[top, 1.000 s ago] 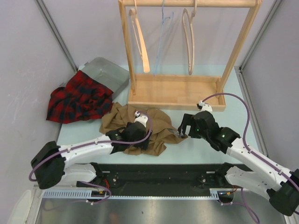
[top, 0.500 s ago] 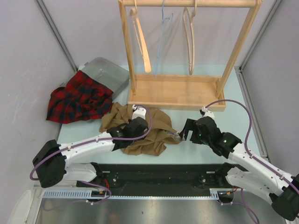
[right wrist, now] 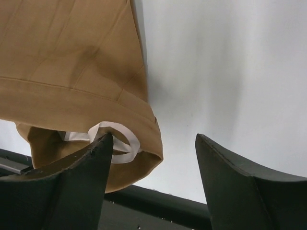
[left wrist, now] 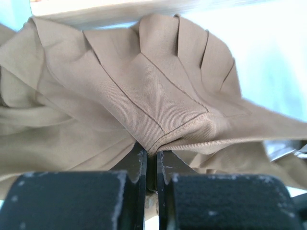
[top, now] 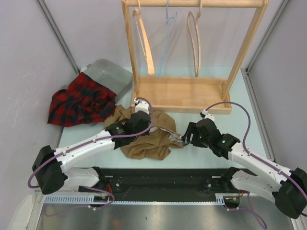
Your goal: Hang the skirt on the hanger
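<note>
A tan skirt (top: pixel 148 140) lies crumpled on the table in front of the wooden rack. My left gripper (top: pixel 146 125) is over the skirt's middle. In the left wrist view it (left wrist: pixel 151 155) is shut on a stitched fold of the skirt (left wrist: pixel 144 86). My right gripper (top: pixel 182 139) is at the skirt's right corner. In the right wrist view it (right wrist: pixel 153 137) is open, its left finger (right wrist: pixel 91 163) against a white loop (right wrist: pixel 127 143) sewn inside the skirt's band (right wrist: pixel 72 62). A wooden hanger (top: pixel 144 40) hangs from the rack's bar.
The wooden rack (top: pixel 182 93) stands at the back with a blue wire hanger (top: pixel 165 38) and a second wooden hanger (top: pixel 194 40). A red plaid garment (top: pixel 81 100) lies at the left, partly over a grey tray (top: pixel 112 76). Grey walls close in both sides.
My left gripper shut on a fold of the skirt and moved toward the rack, dragging the cloth with it. My right gripper slid left to the skirt's corner and its jaws narrowed a little.
</note>
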Controlling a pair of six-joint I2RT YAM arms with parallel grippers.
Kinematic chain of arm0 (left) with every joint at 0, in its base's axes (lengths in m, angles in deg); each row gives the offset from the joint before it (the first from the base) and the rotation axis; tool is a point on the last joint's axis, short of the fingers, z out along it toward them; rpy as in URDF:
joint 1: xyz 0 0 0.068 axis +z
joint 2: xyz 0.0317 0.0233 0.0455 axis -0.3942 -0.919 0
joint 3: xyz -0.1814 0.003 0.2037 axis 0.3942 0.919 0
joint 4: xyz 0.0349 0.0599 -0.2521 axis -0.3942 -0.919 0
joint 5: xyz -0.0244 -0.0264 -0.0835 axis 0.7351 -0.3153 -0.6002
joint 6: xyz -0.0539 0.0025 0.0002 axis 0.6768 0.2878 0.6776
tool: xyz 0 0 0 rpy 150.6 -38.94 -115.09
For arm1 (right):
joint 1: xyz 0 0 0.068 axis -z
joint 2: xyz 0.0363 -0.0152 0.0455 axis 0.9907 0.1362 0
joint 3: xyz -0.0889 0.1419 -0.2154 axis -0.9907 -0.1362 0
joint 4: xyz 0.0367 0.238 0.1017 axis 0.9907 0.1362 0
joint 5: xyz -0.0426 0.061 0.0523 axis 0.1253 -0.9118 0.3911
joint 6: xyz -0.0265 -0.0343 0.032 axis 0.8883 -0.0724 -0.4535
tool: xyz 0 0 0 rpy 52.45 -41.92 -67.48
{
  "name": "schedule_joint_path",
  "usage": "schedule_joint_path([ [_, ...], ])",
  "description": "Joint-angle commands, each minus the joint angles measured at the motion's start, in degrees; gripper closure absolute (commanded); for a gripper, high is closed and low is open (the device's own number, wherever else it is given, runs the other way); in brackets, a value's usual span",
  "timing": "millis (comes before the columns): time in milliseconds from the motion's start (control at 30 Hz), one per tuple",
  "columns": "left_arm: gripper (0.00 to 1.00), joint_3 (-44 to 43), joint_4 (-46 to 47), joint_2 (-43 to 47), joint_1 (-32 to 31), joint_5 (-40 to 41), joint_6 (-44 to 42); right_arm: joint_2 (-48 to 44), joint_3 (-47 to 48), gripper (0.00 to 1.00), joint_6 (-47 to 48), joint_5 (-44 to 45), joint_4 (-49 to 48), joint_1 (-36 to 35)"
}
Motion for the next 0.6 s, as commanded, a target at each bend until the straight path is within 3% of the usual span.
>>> schedule_joint_path([
  [0,1.0,-5.06,-0.46,2.69,3.24,-4.69,-1.52,2.1,-1.12,0.28,-0.16,-2.72,-4.66,-0.32],
  [100,1.0,-5.76,-0.02,3.66,5.52,-10.67,-2.14,4.55,-2.0,0.4,-0.16,-4.57,-7.29,-0.32],
  [133,1.0,-5.85,0.16,4.01,6.05,-11.9,-2.58,5.52,-1.92,0.51,-0.33,-4.75,-7.82,-0.32],
  [200,1.0,-6.47,-0.02,4.98,7.28,-16.47,-3.8,6.14,-0.78,0.64,-0.42,-4.32,-7.65,-0.32],
  [233,1.0,-6.73,-0.28,5.24,7.64,-17.7,-4.16,6.23,-0.25,0.78,0.02,-3.7,-7.39,-0.32],
  [333,1.0,-8.22,-1.94,6.73,9.4,-23.85,-6.79,5.71,4.22,1.0,1.59,-1.16,-2.4,0.12],
  [567,1.0,-15.6,-12.21,10.34,13.17,-33.88,-13.12,5.44,18.9,1.0,10.55,-0.44,9.3,3.98],
])
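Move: The tan skirt's free waist corner sits almost between the right hand's open fingers, about 2 cm left of the hand point and 2 cm below it, level fore and aft. The waist part already pinched by the left hand is some 12 cm left and 5 cm ahead of the right hand, and the wooden rack's base has its middle about 18 cm ahead, 1 cm left. From the left hand the free corner is roughly 14 cm right, 5 cm back and 6 cm lower. The skirt's free waist corner gets pinched by the right hand, which sinks about 2.5 cm and eases slightly left over it while its fingers shut, then lifts it some 5 cm, drifting forward. Meanwhile the left hand keeps its closed grip on the waist and rises about 7 cm, swinging roughly 15 degrees clockwise and rolling its left side down. ##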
